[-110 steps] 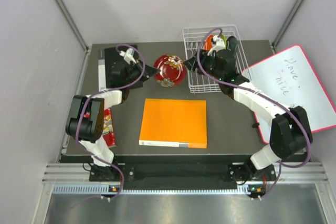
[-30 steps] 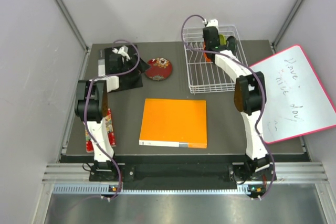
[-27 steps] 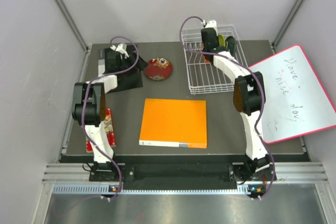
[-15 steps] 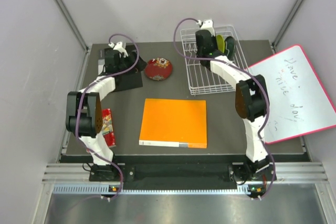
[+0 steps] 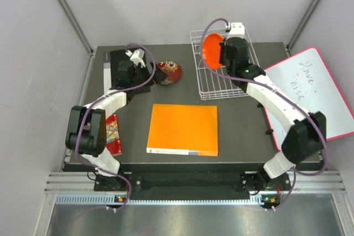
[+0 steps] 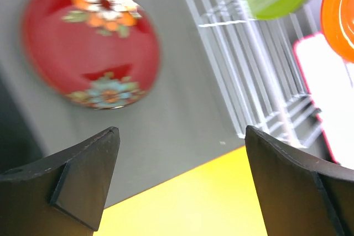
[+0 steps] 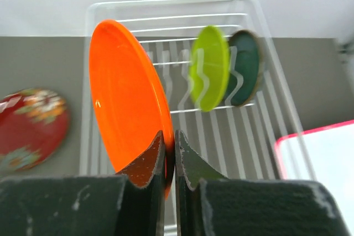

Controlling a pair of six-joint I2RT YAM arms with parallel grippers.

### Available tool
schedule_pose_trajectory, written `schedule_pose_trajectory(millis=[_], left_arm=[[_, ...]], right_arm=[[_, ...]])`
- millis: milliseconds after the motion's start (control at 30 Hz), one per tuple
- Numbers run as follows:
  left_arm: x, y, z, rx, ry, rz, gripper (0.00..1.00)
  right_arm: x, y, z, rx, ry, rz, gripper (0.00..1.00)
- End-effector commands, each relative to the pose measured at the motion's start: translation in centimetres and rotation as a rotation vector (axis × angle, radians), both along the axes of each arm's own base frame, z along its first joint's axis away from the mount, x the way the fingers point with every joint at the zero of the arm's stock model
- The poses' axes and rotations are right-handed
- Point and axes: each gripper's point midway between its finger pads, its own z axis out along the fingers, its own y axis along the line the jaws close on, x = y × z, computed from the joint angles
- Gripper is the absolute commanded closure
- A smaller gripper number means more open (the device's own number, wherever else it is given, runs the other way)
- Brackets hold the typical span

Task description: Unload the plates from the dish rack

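Note:
My right gripper (image 5: 220,58) (image 7: 170,136) is shut on the lower rim of the orange plate (image 5: 212,49) (image 7: 126,95) and holds it upright above the white wire dish rack (image 5: 217,89) (image 7: 221,131). The lime green plate (image 7: 209,73) and the dark grey-blue plate (image 7: 244,66) stand between prongs at the rack's far right; the top view hides them behind the right wrist. The dark red patterned plate (image 5: 169,72) (image 6: 91,53) lies flat on the table left of the rack. My left gripper (image 5: 154,75) (image 6: 181,136) is open and empty, just left of that plate.
A big flat orange square (image 5: 183,129) lies mid-table in front of the plates. A pink-edged whiteboard (image 5: 311,89) leans at the right. A black flat object (image 5: 118,67) lies at the back left and a red packet (image 5: 113,135) near the left arm.
My right gripper has lifted the orange plate up out of the rack. My left gripper, which set the red plate down earlier, has swung right, back beside that plate.

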Motion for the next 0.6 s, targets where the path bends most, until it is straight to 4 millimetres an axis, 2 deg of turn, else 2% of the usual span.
schedule_pose_trajectory(millis=[0, 133, 300, 333, 400, 533, 567], left_arm=[[-1.6, -4.0, 5.2, -0.106, -0.145, -0.122, 0.01], [-3.1, -6.3, 7.1, -0.179, -0.187, -0.182, 0.01], [-4.7, -8.6, 9.2, -0.255, -0.237, -0.243, 0.01], [-4.7, -8.6, 9.2, -0.255, -0.239, -0.228, 0.01], [-5.2, -8.8, 9.6, -0.256, -0.255, -0.227, 0.01], [-5.3, -8.6, 9.0, -0.245, -0.251, -0.22, 0.01], [-5.1, -8.5, 8.8, -0.241, -0.251, -0.205, 0.01]], right_arm=[[-4.7, 5.1, 2.5, 0.261, -0.009, 0.265, 1.0], [-6.8, 6.7, 2.3, 0.397, 0.012, 0.337, 1.0], [-8.1, 8.6, 0.4, 0.49, 0.063, 0.401, 1.0], [-8.4, 8.9, -0.5, 0.497, 0.081, 0.407, 1.0], [-8.5, 9.7, -0.2, 0.534, 0.066, 0.442, 1.0], [-9.4, 10.3, -1.2, 0.57, 0.098, 0.461, 1.0], [-9.5, 10.5, -0.6, 0.588, 0.075, 0.476, 1.0]])
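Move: The held orange plate's middle lies about 24 cm to the left hand's right, 6 ahead and 15 above; the red plate is some 8 cm ahead, 1 right and 12 below. From the right hand, the open left gripper is about 28 cm left, 3 back and 13 below. The dish rack's middle is some 10 cm ahead, 3 right and 20 below it; the green plate is 14 ahead, 7 right and 15 below. Still pinching the orange plate by its rim, the right hand carries it back about 9 cm and 8 left towards the left gripper, sinking after a slight rise while it rolls left side up and swings counter-clockwise. The wide-open left hand comes to meet the plate, rightward, up and back some 12 cm in all, turning slightly clockwise. ##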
